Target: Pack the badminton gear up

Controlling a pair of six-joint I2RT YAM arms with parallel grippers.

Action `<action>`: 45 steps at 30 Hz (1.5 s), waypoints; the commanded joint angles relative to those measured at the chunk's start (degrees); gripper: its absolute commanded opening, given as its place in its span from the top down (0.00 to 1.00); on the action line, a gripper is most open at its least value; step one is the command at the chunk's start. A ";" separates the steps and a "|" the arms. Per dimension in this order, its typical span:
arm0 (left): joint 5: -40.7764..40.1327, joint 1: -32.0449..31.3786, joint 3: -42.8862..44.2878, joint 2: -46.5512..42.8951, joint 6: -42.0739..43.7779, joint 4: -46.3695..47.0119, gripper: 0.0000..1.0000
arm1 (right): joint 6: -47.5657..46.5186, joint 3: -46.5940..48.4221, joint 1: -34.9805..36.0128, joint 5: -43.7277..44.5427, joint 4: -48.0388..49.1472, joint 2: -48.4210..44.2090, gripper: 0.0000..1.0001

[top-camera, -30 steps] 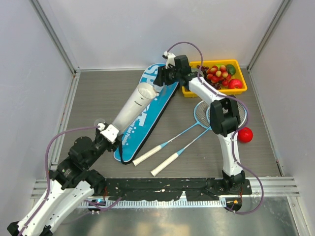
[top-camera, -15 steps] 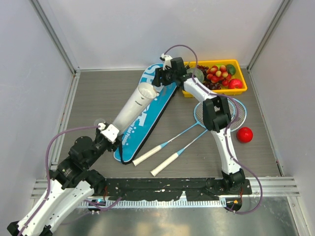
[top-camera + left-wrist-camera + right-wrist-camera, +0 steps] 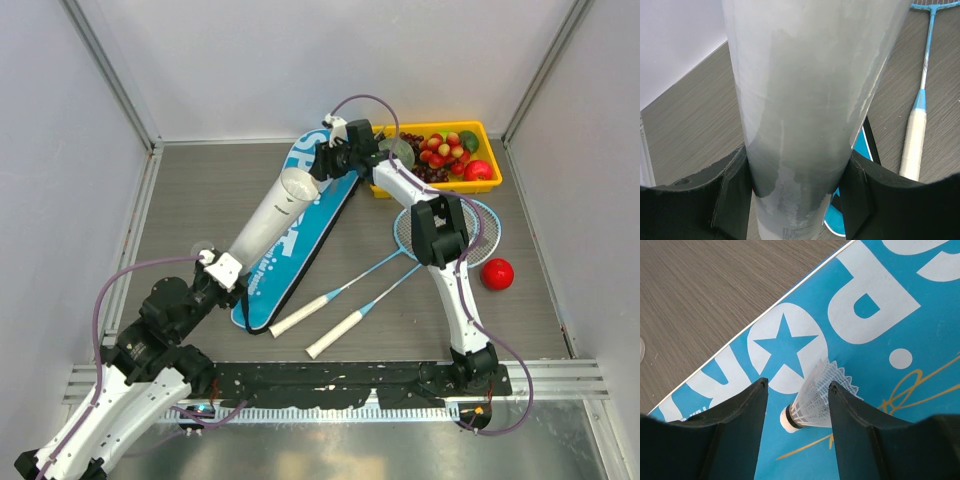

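My left gripper [image 3: 797,200] is shut on the long white tube [image 3: 268,222], which slants up over the blue SPORT bag [image 3: 300,235] with its open mouth towards the right gripper. In the left wrist view the tube [image 3: 805,100] fills the frame between the fingers. My right gripper [image 3: 797,407] is open low over the bag [image 3: 875,340], beside the tube's mouth. A small white shuttlecock [image 3: 812,405] lies on its side between the fingers, against the right one and apart from the left one. Two light-blue rackets [image 3: 390,262] lie right of the bag.
A yellow tray of fruit [image 3: 490,135] stands at the back right. A red round fruit [image 3: 497,273] lies by the racket heads. White walls close the table on three sides.
My right gripper has come down a little over the bag's far end, beside the tube's mouth. The left arm and tube have hardly moved.
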 commanded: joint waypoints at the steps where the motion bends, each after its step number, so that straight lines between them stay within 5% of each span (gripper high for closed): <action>1: 0.22 -0.16 0.30 -0.22 -0.35 4.99 0.82 | -1.65 -0.79 0.27 -2.18 -0.54 -3.26 0.46; 10: 0.49 -0.16 0.39 -0.30 -0.26 5.17 0.82 | -1.83 -4.83 0.27 -4.91 -3.17 -6.95 0.54; 17: 0.84 -0.16 0.12 -0.30 0.09 5.52 0.82 | -1.48 -11.33 0.27 -5.34 -0.01 -11.96 0.95; 38: 2.51 -0.16 0.56 4.18 0.09 4.11 0.82 | 1.87 -40.15 2.11 8.19 8.42 -65.90 0.95; 45: 3.39 -0.16 1.35 6.11 0.00 3.32 0.83 | -0.33 -40.17 6.41 6.00 8.34 -75.50 0.95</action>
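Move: The shuttlecock lies on the SPORT bag about 4 cm back from the right hand, 1 cm to its right and 4 cm below. The bag's middle is some 17 cm back, 4 cm left and 7 cm down. The held tube's mouth hangs roughly 12 cm back, 6 cm left and 18 cm above, and the melon sits level, 18 cm right, slightly lower. From the left hand the shuttlecock is about 30 cm ahead, 18 cm right and 17 cm below. The shuttlecock's skirt is pinched as the right hand eases about 4 cm back and 3 cm down over the bag and shuts its open fingers. The hand then climbs fast, nearly 40 cm, drawing back and somewhat right, and tips its fingers up some 35 degrees. Late on, the left hand, still gripping the tube, sinks a couple of centimetres and tips slightly down. ##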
